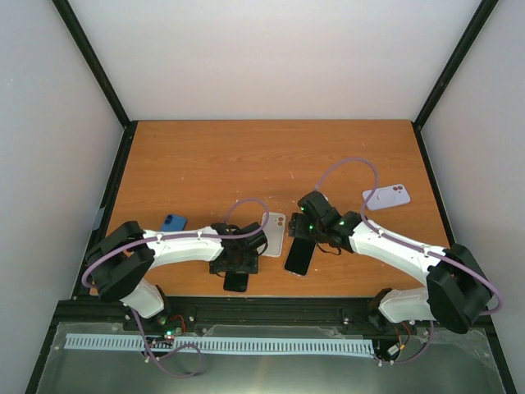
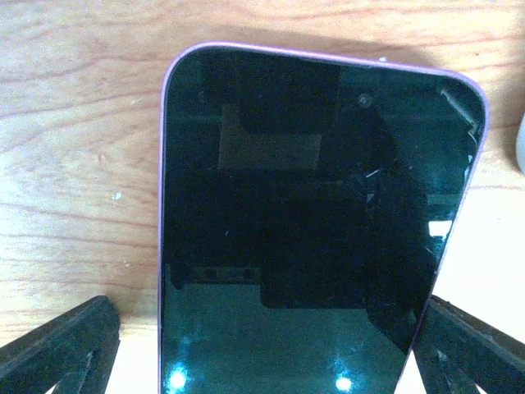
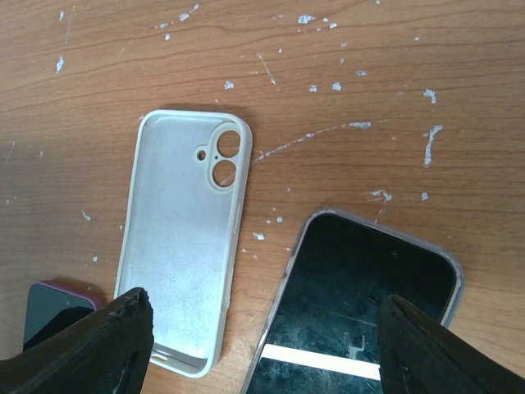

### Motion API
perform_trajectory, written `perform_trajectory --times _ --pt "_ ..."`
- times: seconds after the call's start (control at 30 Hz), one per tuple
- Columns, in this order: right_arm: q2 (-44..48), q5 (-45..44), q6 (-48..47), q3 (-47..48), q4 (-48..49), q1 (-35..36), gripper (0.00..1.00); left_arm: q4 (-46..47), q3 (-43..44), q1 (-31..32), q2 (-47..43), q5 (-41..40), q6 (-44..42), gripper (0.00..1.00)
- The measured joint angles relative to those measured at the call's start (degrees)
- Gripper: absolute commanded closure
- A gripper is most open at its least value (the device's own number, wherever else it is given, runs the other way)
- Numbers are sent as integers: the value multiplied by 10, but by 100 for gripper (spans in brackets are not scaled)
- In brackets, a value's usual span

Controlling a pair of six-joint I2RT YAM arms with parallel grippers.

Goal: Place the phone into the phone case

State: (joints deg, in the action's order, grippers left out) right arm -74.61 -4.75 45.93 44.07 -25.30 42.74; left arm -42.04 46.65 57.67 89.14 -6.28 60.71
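Note:
Inside up on the wooden table lies an empty white phone case (image 1: 273, 234) (image 3: 184, 246). Just right of it rests a dark-screened phone with a grey rim (image 1: 299, 256) (image 3: 361, 304). My right gripper (image 1: 302, 238) (image 3: 267, 345) hovers open above both, one finger over the case's lower end and the other over this phone. A second phone with a lilac rim (image 1: 236, 281) (image 2: 312, 213) lies screen up near the front edge. My left gripper (image 1: 238, 261) (image 2: 262, 353) is open just above it, its fingers (image 2: 57, 349) wide on either side of the phone.
A pale lilac case (image 1: 387, 197) lies camera side up at the right of the table. A blue case-like object (image 1: 174, 222) sits at the left, beside the left arm. The black frame posts stand at the table's edges.

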Motion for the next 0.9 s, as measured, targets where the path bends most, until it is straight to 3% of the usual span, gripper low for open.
perform_trajectory --times 0.33,0.67,0.9 --pt "0 0 2 0 8 -4 27 17 -6 0 -4 7 -49 13" --pt "0 6 2 -4 14 -7 27 28 -10 0 -9 7 -64 31" --pt "4 10 2 -16 20 -7 27 48 -23 0 -25 18 -63 33"
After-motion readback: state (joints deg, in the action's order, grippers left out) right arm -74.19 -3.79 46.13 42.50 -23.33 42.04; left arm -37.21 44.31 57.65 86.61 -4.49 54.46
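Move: The phone I am about to grip lies between my open left fingers, its middle about 1 cm back and 1 cm to the right of my left hand, at fingertip height. The empty white case lies roughly 10 cm ahead and 11 cm right of my left hand; the phone in the clear case is some 5 cm ahead and 19 cm right. From my right hand the phone to grip is about 11 cm back, 20 cm left and 8 cm below. I close my left fingers on the two long sides of the phone, just ahead of its middle. As they come in, I ease the hand about 1 cm to the right, towards the white case, and turn it some 5 degrees clockwise so the pads line up with the sides. The fingers stop at the phone's width and the grip tightens, with the tips still low at the table. ##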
